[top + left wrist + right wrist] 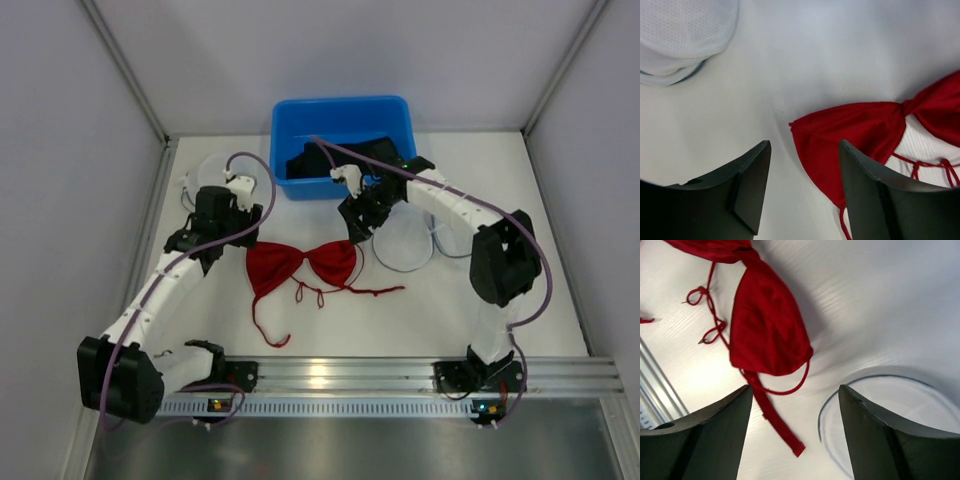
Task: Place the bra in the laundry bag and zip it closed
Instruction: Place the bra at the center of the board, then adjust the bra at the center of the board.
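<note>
The red bra [303,264] lies spread flat on the white table, cups side by side, its strings trailing toward the near edge. My left gripper [243,222] hovers open over the bra's left cup [850,135], holding nothing [805,145]. My right gripper [358,228] is open and empty too [795,388], above the right cup [767,325] and its strap end [785,432]. A round white mesh laundry bag [405,245] with a grey-blue rim [826,410] lies just right of the bra.
A blue bin [340,108] holding dark cloth [370,150] stands at the back centre. Another white mesh piece [205,172] lies at the back left, also showing in the left wrist view [685,35]. Grey walls close in both sides; an aluminium rail [330,378] runs along the near edge.
</note>
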{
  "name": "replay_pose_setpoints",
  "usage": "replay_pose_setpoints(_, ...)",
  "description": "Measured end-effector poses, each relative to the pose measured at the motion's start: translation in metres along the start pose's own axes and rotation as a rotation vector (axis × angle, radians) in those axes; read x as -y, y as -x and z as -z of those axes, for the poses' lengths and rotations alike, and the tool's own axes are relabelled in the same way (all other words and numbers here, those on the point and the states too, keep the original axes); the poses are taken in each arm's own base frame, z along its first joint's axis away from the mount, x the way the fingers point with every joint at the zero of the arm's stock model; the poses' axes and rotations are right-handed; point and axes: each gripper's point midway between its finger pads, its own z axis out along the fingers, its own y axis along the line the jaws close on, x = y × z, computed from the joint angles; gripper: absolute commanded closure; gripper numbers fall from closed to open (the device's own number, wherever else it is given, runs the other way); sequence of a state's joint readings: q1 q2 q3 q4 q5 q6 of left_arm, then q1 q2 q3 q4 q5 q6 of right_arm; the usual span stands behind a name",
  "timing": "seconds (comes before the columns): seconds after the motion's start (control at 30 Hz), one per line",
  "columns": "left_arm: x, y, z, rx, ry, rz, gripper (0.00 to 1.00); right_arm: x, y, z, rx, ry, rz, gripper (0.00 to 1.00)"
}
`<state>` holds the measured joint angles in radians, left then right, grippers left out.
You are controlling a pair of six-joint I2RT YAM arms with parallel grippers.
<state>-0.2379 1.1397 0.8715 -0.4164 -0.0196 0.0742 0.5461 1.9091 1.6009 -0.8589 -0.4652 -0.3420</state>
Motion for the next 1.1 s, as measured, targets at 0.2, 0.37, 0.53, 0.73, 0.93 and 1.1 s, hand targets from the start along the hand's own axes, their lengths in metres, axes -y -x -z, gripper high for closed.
replay_pose_setpoints(0.2, 0.034, -0.016, 0.014, -0.062, -0.212, -0.070, 0.45, -0.029, -0.005, 0.022, 0.054, 0.060, -0.034, 0.38)
replay_pose_setpoints(0.37, 0.046, -0.043, 0.012, -0.171, -0.295, -0.106, 0.48, -0.057, -0.027, 0.009, 0.025, 0.185, -0.103, 0.53)
replay_pose_setpoints(0.53, 0.074, -0.065, 0.016, -0.266, -0.466, -0.077, 0.51, -0.085, -0.052, -0.017, -0.018, 0.277, -0.131, 0.65)
replay_pose_setpoints(0.73, 0.115, -0.048, 0.045, -0.128, -0.695, -0.247, 0.51, -0.097, -0.054, -0.037, -0.014, 0.310, -0.148, 0.68)
replay_pose_setpoints(0.93, 0.144, -0.064, 0.039, -0.096, -0.828, -0.562, 0.55, -0.082, -0.063, -0.065, -0.055, 0.277, -0.202, 0.74)
replay_pose_setpoints(1.1, 0.144, -0.087, 0.022, -0.098, -0.882, -0.775, 0.57, -0.071, -0.080, -0.080, -0.115, 0.230, -0.235, 0.76)
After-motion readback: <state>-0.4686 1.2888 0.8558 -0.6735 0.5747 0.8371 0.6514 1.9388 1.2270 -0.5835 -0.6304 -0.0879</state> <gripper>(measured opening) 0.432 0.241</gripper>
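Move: The right cup's near edge lies about 10 cm back and 4 cm left of the right hand, some 9 cm below it. The laundry bag's round panel is about 11 cm to that hand's right, level with it. From the left hand, the left cup's near edge is roughly 11 cm back, 9 cm right and 9 cm down; the centre knot lies 4 cm back and 14 cm right, the hook loops 14 cm back and 16 cm right. The right fingertips reach the near edge of the bra's right cup and seem to touch the cloth there: after a small rise that hand draws back about 10 cm and sinks some 9 cm, its fingers narrowing to a small gap. The left hand, turning clockwise some 65 degrees, swings right and back about 11 cm each, dipping, lifting, then dipping again over the left cup's near edge, fingers partly closing. ##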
